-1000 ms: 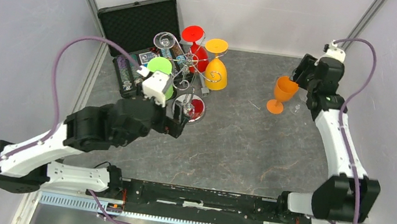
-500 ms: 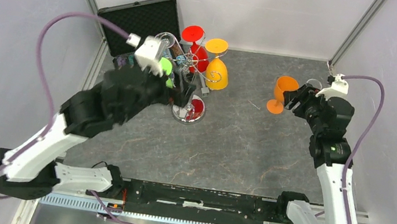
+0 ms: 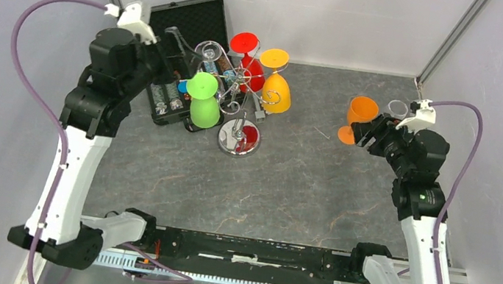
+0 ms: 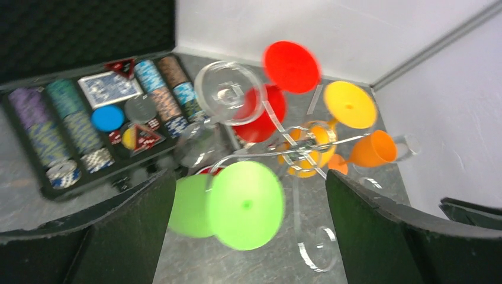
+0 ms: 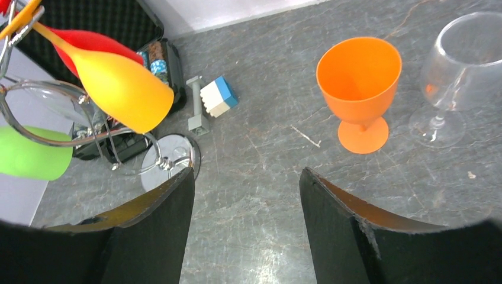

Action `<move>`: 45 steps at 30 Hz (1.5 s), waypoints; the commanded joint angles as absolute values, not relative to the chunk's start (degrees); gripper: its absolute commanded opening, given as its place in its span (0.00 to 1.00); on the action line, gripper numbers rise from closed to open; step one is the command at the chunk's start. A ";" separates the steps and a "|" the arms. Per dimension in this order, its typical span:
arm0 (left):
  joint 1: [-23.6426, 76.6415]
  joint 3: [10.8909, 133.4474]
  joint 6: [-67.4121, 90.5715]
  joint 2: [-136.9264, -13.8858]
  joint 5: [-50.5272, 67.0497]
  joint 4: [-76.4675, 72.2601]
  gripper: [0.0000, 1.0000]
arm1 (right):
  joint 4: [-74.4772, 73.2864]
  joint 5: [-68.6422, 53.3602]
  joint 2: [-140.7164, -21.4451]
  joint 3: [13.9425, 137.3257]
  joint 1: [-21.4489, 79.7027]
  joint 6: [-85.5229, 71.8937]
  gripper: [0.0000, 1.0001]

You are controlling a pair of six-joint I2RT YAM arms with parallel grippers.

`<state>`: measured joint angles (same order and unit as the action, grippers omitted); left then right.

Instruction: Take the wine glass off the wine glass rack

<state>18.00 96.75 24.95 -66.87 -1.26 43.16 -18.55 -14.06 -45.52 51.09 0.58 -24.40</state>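
The silver wine glass rack (image 3: 245, 80) stands on its round mirror base (image 3: 238, 140) at the back left. Hanging from it are a green wine glass (image 3: 203, 101), a red one (image 3: 248, 57), a yellow one (image 3: 275, 86) and a clear one (image 3: 209, 52). My left gripper (image 3: 175, 53) is open above the chip case and faces the rack. In the left wrist view the green glass's foot (image 4: 245, 204) sits blurred beyond the open left gripper (image 4: 250, 177). My right gripper (image 5: 247, 174) is open and empty over bare table, just right of an upright orange glass (image 5: 358, 83).
An open black case of coloured chips (image 3: 175, 27) lies behind and left of the rack. A clear glass (image 5: 462, 65) stands beside the orange one. A small white-and-blue block (image 5: 219, 96) and a grey piece (image 5: 196, 109) lie near the rack base (image 5: 171, 160). Walls close in the back and sides.
My left arm has risen from beside the rack base and swung back-left over the chip case, still open. My right arm has drawn back toward the near side from the orange glass.
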 commanded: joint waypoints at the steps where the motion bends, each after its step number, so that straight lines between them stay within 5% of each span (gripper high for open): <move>1: 9.29 89.83 28.12 -62.82 12.17 40.05 1.00 | -15.70 -18.99 -44.60 49.12 0.35 -25.37 0.70; 11: 2.89 77.07 33.99 -59.56 23.79 31.08 0.98 | -10.62 -23.48 -42.57 44.66 0.34 -28.29 0.70; 18: 1.75 71.48 38.57 -57.22 24.94 26.10 0.70 | -8.67 -24.51 -41.77 43.13 0.35 -29.59 0.70; 21: 1.67 70.31 39.85 -56.57 26.51 25.24 0.47 | -7.85 -24.62 -41.60 42.55 0.35 -29.98 0.69; 37: 1.58 65.06 47.58 -56.25 28.59 19.90 0.34 | -6.42 -23.15 -42.00 40.28 0.37 -30.67 0.67; 45: 1.58 66.23 47.04 -54.68 25.86 23.66 0.05 | -5.81 -21.54 -42.44 41.11 0.35 -30.16 0.67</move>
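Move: The green wine glass hangs upside down on the rack. Its foot is about 9 cm below the left hand, 2 cm to its right and 1 cm ahead. The clear glass's foot lies some 9 cm farther out than the green one. The rack hub is about 9 cm to the green foot's right and 4 cm beyond it. From the right hand, the green foot is roughly 43 cm left, 8 cm ahead and a little higher. The green glass's foot is taken by the rim: the left hand swings briefly left, then sinks about 9 cm beside it while easing back right, rolling some 25 degrees left side down and tipping slightly downward. Its wide-open fingers close to a pinch, one under the rim and one over. The empty right hand, still open, drifts about 3 cm left and 3 cm down. ##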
